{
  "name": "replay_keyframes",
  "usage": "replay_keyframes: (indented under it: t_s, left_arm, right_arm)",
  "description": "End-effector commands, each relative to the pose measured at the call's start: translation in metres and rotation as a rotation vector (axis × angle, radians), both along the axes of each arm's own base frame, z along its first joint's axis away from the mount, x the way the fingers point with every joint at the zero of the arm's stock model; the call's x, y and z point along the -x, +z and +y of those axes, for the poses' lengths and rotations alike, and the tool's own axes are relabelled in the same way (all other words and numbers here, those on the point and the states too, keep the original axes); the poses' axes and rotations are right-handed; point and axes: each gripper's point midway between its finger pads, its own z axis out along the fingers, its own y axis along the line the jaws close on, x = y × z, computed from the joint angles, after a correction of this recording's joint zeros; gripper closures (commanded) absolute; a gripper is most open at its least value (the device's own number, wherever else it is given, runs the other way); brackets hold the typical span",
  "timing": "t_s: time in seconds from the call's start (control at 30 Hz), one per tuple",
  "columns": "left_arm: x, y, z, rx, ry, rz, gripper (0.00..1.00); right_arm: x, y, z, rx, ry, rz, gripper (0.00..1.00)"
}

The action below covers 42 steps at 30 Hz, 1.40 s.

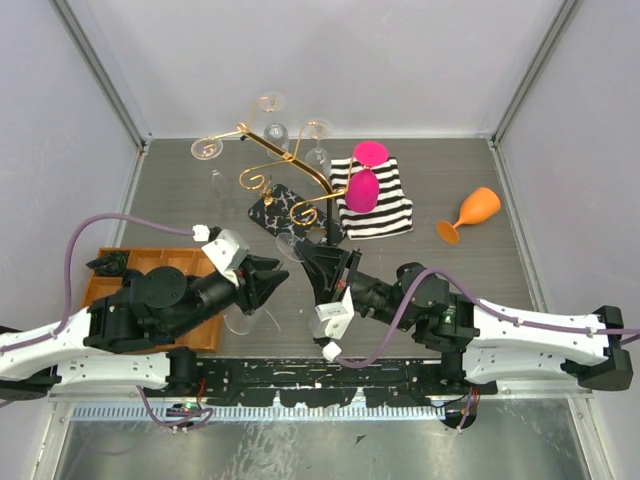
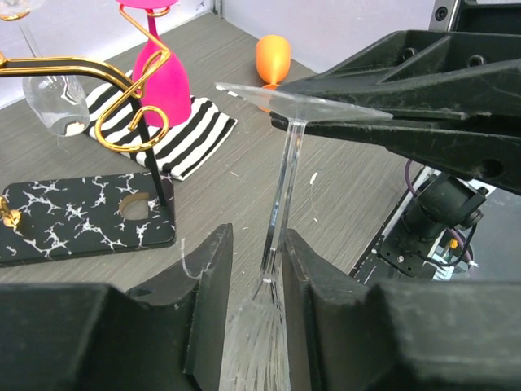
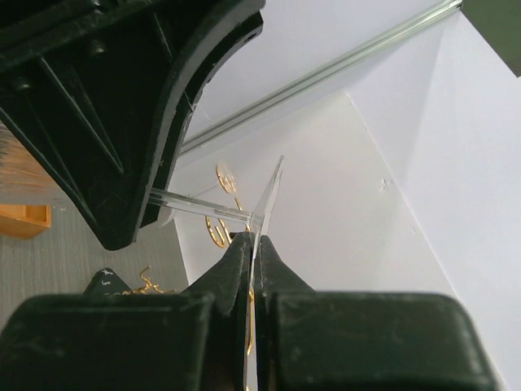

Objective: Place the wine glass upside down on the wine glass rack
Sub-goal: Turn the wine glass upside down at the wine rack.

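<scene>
A clear wine glass (image 1: 287,246) hangs between my two grippers above the table's near middle. My right gripper (image 3: 254,240) is shut on the thin edge of its foot disc (image 3: 269,194). The stem (image 2: 283,187) runs down between the fingers of my left gripper (image 2: 256,236). The right finger (image 2: 313,269) touches the stem and a gap shows on the other side, so these jaws stand partly open. The bowl lies low between the fingers. The wine glass rack (image 1: 278,160), gold wire on a black marbled base (image 2: 73,216), stands further back with clear glasses (image 1: 272,118) hanging on it.
A striped cloth (image 1: 388,210) lies right of the rack with a pink glass (image 1: 364,186) hanging from the rack above it. An orange glass (image 1: 470,214) lies on its side at the right. An orange tray (image 1: 108,288) sits at the left under my left arm.
</scene>
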Motion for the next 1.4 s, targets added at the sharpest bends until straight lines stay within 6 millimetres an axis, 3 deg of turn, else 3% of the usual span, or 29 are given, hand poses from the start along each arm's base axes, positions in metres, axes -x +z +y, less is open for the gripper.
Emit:
replay_keyframes:
  t_s: [0.0, 0.13, 0.33, 0.77, 0.83, 0.9, 1.03, 1.17, 1.37]
  left_arm:
    - [0.001, 0.010, -0.003, 0.063, -0.003, 0.006, 0.65]
    - [0.001, 0.011, -0.004, 0.067, -0.003, 0.007, 0.71]
    - [0.001, 0.011, -0.005, 0.058, -0.001, 0.006, 0.68]
    - [-0.002, 0.009, -0.006, 0.045, 0.014, 0.012, 1.00]
    - [-0.002, 0.008, -0.005, 0.034, 0.018, 0.008, 1.00]
    - [-0.003, 0.007, -0.004, 0.019, 0.020, 0.001, 1.00]
    - [-0.005, 0.006, 0.002, 0.010, 0.035, -0.017, 1.00]
    - [-0.012, 0.001, 0.018, 0.000, 0.087, -0.030, 1.00]
    - [-0.027, -0.014, 0.052, -0.009, 0.232, -0.032, 1.00]
  right_arm:
    - [0.001, 0.034, -0.006, -0.076, -0.043, -0.085, 0.99]
    - [0.001, 0.028, -0.002, -0.052, -0.063, -0.102, 0.99]
    - [0.002, 0.027, -0.004, -0.048, -0.063, -0.104, 0.99]
    - [0.001, 0.028, -0.011, -0.052, -0.074, -0.080, 0.99]
    - [0.001, 0.028, -0.014, -0.054, -0.074, -0.067, 0.92]
    - [0.002, 0.028, -0.017, -0.066, -0.065, -0.048, 0.75]
    - [0.000, 0.032, -0.028, -0.092, -0.075, 0.037, 0.54]
    - [-0.005, 0.019, -0.034, -0.079, -0.105, 0.135, 0.29]
    - [-0.017, -0.013, -0.046, -0.115, -0.197, 0.341, 0.19]
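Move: The upside-down wine glass has its stem right between my half-open left fingers, at the hand point itself; its foot sits some 5 cm above and 1 cm to the right. Roughly level with my left hand, the rack's free front hook is about 12 cm ahead and 3 cm right, the hanging pink glass some 20 cm ahead and 15 cm right. My right hand still pinches the foot's edge, the foot's middle about 3 cm left and 1 cm ahead of it. I close my left fingers on the stem below the foot while my right hand keeps its pinch, nudging about 1 cm left first. Once the stem is gripped, I open my right fingers wide, let go of the foot and draw that hand right, tipping it down some 10 degrees. My left hand then carries the glass about 3 cm left and slightly forward. ##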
